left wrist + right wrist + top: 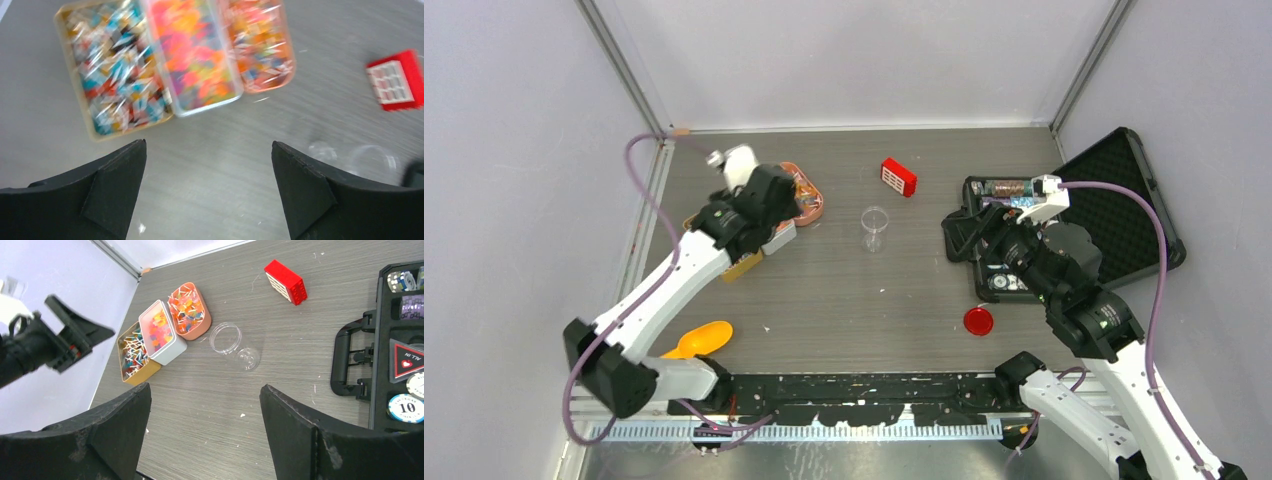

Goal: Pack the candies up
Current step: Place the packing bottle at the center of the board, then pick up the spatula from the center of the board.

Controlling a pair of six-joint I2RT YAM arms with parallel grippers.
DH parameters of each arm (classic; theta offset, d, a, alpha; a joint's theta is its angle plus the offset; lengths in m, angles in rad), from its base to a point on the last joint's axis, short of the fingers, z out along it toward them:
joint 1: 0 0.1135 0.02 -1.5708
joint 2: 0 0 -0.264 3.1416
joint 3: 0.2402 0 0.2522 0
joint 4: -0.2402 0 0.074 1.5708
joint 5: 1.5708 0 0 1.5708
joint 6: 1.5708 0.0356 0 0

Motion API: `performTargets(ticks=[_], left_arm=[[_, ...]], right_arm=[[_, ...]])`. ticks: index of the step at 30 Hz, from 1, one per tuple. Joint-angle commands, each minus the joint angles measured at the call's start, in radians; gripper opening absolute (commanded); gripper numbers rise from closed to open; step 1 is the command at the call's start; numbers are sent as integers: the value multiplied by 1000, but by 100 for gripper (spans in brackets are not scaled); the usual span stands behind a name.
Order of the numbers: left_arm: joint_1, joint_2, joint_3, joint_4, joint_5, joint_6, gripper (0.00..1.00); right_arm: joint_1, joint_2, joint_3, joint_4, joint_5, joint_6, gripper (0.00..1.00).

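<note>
The candies fill three small trays side by side at the back left: wrapped pieces in a yellow tray (pixel 117 70), bright gummies in a white tray (pixel 192 50), and more wrapped pieces in a pink tray (pixel 257 42). All three trays also show in the right wrist view, around the white tray (pixel 161 330). My left gripper (pixel 209 150) hangs open and empty above the trays. It covers most of them from above (pixel 764 200). A clear empty jar (pixel 874 228) stands mid-table. My right gripper (pixel 205 390) is open and empty over the edge of the black case, right of the jar (pixel 235 345).
A yellow scoop (pixel 699 340) lies near the left arm's base. A red striped box (pixel 898 176) sits behind the jar. An open black case (pixel 1114 215) with poker chips lies at the right. A red round disc (pixel 978 321) lies in front of it.
</note>
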Motion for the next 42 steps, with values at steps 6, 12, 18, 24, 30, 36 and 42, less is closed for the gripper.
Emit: performTargets(ticks=[6, 12, 18, 24, 30, 36, 42], left_arm=[[209, -282, -294, -611, -11, -826, 76], [336, -363, -394, -737, 23, -937, 76], [390, -412, -514, -653, 100, -975, 77], [438, -399, -614, -575, 160, -1012, 77], [446, -397, -690, -424, 219, -1031, 72], [447, -364, -662, -450, 190, -1029, 56], [447, -384, -647, -498, 144, -1019, 25]], right_arm=[[-3, 4, -24, 83, -23, 26, 84], [-3, 13, -35, 93, -26, 29, 84], [-3, 23, -35, 102, -26, 29, 83], [-4, 15, -39, 100, -21, 29, 83], [-4, 11, -37, 97, -23, 28, 83], [-3, -10, -35, 73, -6, 20, 83], [-4, -25, -36, 67, 9, 18, 83]])
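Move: From the left gripper, the bowl of the yellow scoop lies about 21 cm back, 17 cm to the left and 22 cm below. The brown candy box is some 4 cm ahead of this gripper and 12 cm to its left, the white candy box roughly 11 cm ahead and 4 cm left, both about 21 cm lower. From the right gripper, the same bowl lies about 9 cm back, 55 cm left and 31 cm down. Swing the left gripper back and to the left away from the candy boxes, sinking as it goes, then let it drop nearly straight for the last stretch onto the front part of the scoop's bowl, about 19 cm down in all. Turn the wrist some 65 degrees counter-clockwise on the way, tip the fingers steeply down and narrow them from wide open to about a third. ##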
